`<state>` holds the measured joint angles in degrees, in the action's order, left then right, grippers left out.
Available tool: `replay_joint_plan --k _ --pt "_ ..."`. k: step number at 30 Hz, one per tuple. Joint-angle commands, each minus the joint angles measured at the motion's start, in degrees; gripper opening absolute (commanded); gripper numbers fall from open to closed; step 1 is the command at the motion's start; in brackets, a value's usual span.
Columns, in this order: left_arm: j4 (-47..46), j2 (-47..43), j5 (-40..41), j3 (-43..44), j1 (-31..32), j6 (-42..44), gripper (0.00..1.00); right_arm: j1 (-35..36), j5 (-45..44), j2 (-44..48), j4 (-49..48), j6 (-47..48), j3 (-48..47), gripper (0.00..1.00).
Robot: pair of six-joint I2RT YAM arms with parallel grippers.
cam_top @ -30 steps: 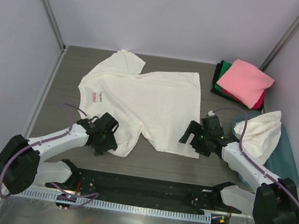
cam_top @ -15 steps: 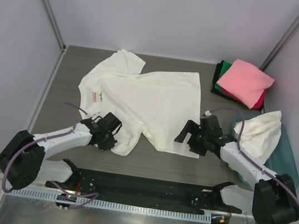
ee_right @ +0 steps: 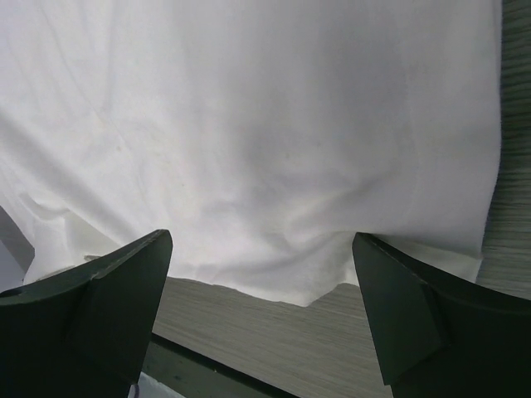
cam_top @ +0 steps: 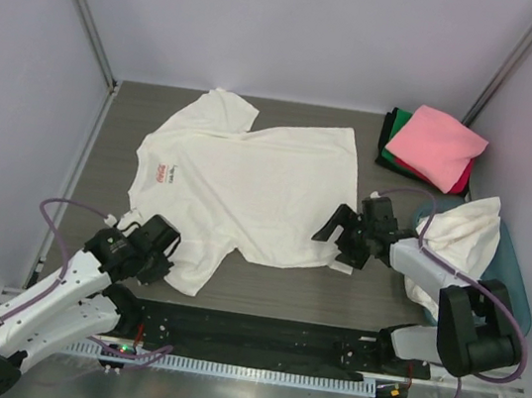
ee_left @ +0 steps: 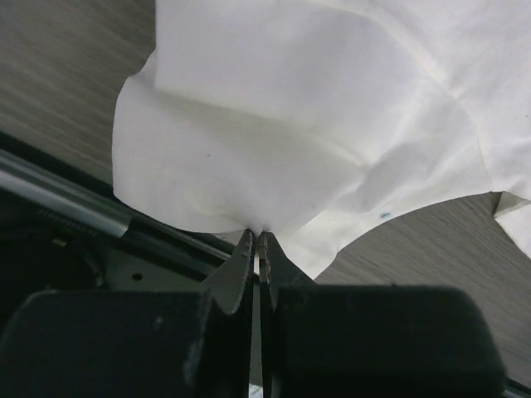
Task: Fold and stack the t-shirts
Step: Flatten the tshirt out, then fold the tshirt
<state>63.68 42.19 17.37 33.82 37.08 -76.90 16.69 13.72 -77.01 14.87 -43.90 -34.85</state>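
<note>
A cream-white t-shirt with a small red chest mark lies spread flat across the table. My left gripper is at its near-left sleeve, shut on the edge of the cloth. In the left wrist view the jaws pinch the white hem, which puckers at the tips. My right gripper stands open at the shirt's near-right hem. In the right wrist view its fingers straddle the hem edge, the right one pressing into the cloth.
A folded stack with a pink shirt on top of green, red and black ones sits at the back right corner. Another cream shirt lies crumpled in a teal tub at the right. A black rail runs along the near edge.
My left gripper shut on the sleeve edge and drew back toward the near left, dragging that part of the shirt with it. The right gripper edged left along the hem, staying open.
</note>
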Motion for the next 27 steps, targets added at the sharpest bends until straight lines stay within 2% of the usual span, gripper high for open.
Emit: replay_joint_plan --k 1,8,15,18,23,27 --pt "12.67 -2.98 1.79 3.88 0.27 -3.51 0.0 -0.78 -8.97 -1.22 6.65 2.24 3.65 0.98" --pt "18.23 -5.72 2.76 8.09 0.89 -4.66 0.0 -0.78 -12.75 9.58 14.65 2.07 4.88 0.99" --pt "16.92 -5.55 2.5 7.4 0.89 -3.52 0.0 -0.78 -12.4 16.62 18.43 1.19 4.62 0.98" --pt "14.99 -5.11 2.23 6.44 0.89 -2.2 0.01 -0.78 -12.57 21.7 19.22 -1.44 5.05 0.98" --pt "11.91 -4.67 3.11 6.95 0.89 -0.35 0.01 -0.69 -21.25 30.68 25.1 -8.11 7.51 0.98" --pt "11.99 -4.93 4.43 7.31 0.89 0.26 0.01 -0.6 -22.59 38.59 26.44 -11.98 11.9 0.98"
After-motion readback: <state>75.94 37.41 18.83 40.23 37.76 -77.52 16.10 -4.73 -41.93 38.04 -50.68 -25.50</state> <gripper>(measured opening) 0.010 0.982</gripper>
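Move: My right hand stands open over the shirt's near hem, 2 cm above the cloth; the near right corner, doubled under there, is about 6 cm to its right and 3 cm back, and the bin of white cloth some 28 cm right and 4 cm forward. My left hand holds the near sleeve; the table's near edge lies about 4 cm behind and 6 cm below it, the notch between sleeve and hem roughly 13 cm right and 7 cm forward. With my open right fingers I drag the near hem right and back, low over the table, towards the corner, then lift about 2.5 cm while carrying on the same way, some 10 cm in all, turning clockwise about 15 degrees. Meanwhile my left hand keeps its pinch on the sleeve, drawing it up 3 cm and a little back and left, then holds it there. ##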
